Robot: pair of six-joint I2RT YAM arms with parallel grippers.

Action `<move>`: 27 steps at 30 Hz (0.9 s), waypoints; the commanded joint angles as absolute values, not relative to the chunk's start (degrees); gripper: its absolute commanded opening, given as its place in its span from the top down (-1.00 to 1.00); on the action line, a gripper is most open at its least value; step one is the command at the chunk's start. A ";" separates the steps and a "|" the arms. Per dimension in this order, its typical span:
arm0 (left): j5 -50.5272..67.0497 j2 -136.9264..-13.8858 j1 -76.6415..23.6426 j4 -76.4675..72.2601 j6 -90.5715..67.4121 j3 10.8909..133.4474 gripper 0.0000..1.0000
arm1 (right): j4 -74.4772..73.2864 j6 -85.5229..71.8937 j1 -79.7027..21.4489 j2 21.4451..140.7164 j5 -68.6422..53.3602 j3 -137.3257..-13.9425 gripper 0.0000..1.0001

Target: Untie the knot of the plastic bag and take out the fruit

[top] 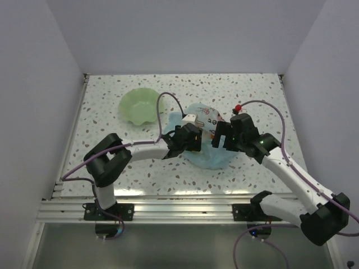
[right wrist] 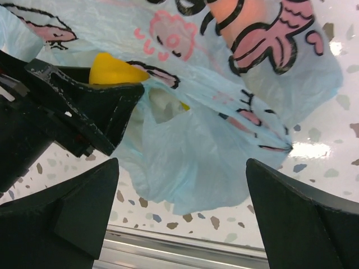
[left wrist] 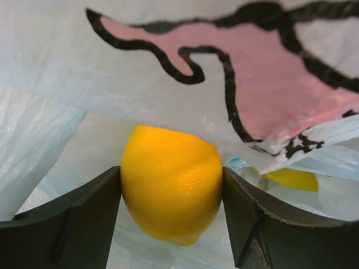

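The light-blue plastic bag (top: pixel 212 156) with pink cartoon prints lies at the table's middle, between both arms. My left gripper (top: pixel 196 138) reaches into its mouth and is shut on a yellow fruit (left wrist: pixel 171 182), which both black fingers press from either side. A second yellow fruit (left wrist: pixel 291 178) sits deeper in, under a fold of the bag (left wrist: pixel 168 67). A peach-orange fruit (right wrist: pixel 242 14) shows through the bag's film (right wrist: pixel 190 151). My right gripper (right wrist: pixel 182 168) hangs open above the bag's near edge, with nothing between its fingers. No knot shows in any view.
A pale green wavy-rimmed bowl (top: pixel 139 105) stands at the back left of the bag. A small red part is fixed to the right gripper's cable. The table's metal front rail (right wrist: pixel 185 246) runs just below the bag.
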State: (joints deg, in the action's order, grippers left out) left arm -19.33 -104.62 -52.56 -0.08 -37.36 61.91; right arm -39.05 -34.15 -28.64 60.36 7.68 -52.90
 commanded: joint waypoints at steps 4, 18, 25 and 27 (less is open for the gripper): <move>-20.22 -103.97 -52.56 -4.22 -40.96 60.82 0.22 | -35.08 -43.93 -34.28 66.35 15.37 -49.66 -0.97; -20.48 -101.52 -52.47 -3.96 -41.57 58.71 -0.48 | -31.20 -43.68 -33.66 68.20 20.21 -40.35 1.00; -20.57 -98.88 -52.56 -4.83 -43.24 56.96 -0.98 | -29.97 -42.63 -31.82 68.73 19.43 -36.74 1.00; -20.74 -98.70 -52.47 -5.01 -43.50 56.87 -1.00 | -29.80 -42.45 -31.46 69.26 19.07 -36.30 1.00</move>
State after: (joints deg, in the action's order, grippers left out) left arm -19.31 -101.43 -52.58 -2.50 -41.74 57.36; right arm -31.20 -42.81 -32.05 68.55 17.34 -36.86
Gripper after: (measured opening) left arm 0.995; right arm 0.011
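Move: Below the wide-open right hand, about 9 cm down and 1 cm back, is the bag's near right edge; a smaller yellow piece inside lies roughly 2 cm ahead, 5 cm left and 14 cm down. From that hand, the big yellow fruit is some 6 cm ahead, 13 cm left and 11 cm down. The left hand already has that fruit between its fingers, the smaller piece 4 cm back, 8 cm right and 3 cm lower. The right hand sinks some 12 cm, shutting on the bag's edge; the left opens, releasing the yellow fruit. ##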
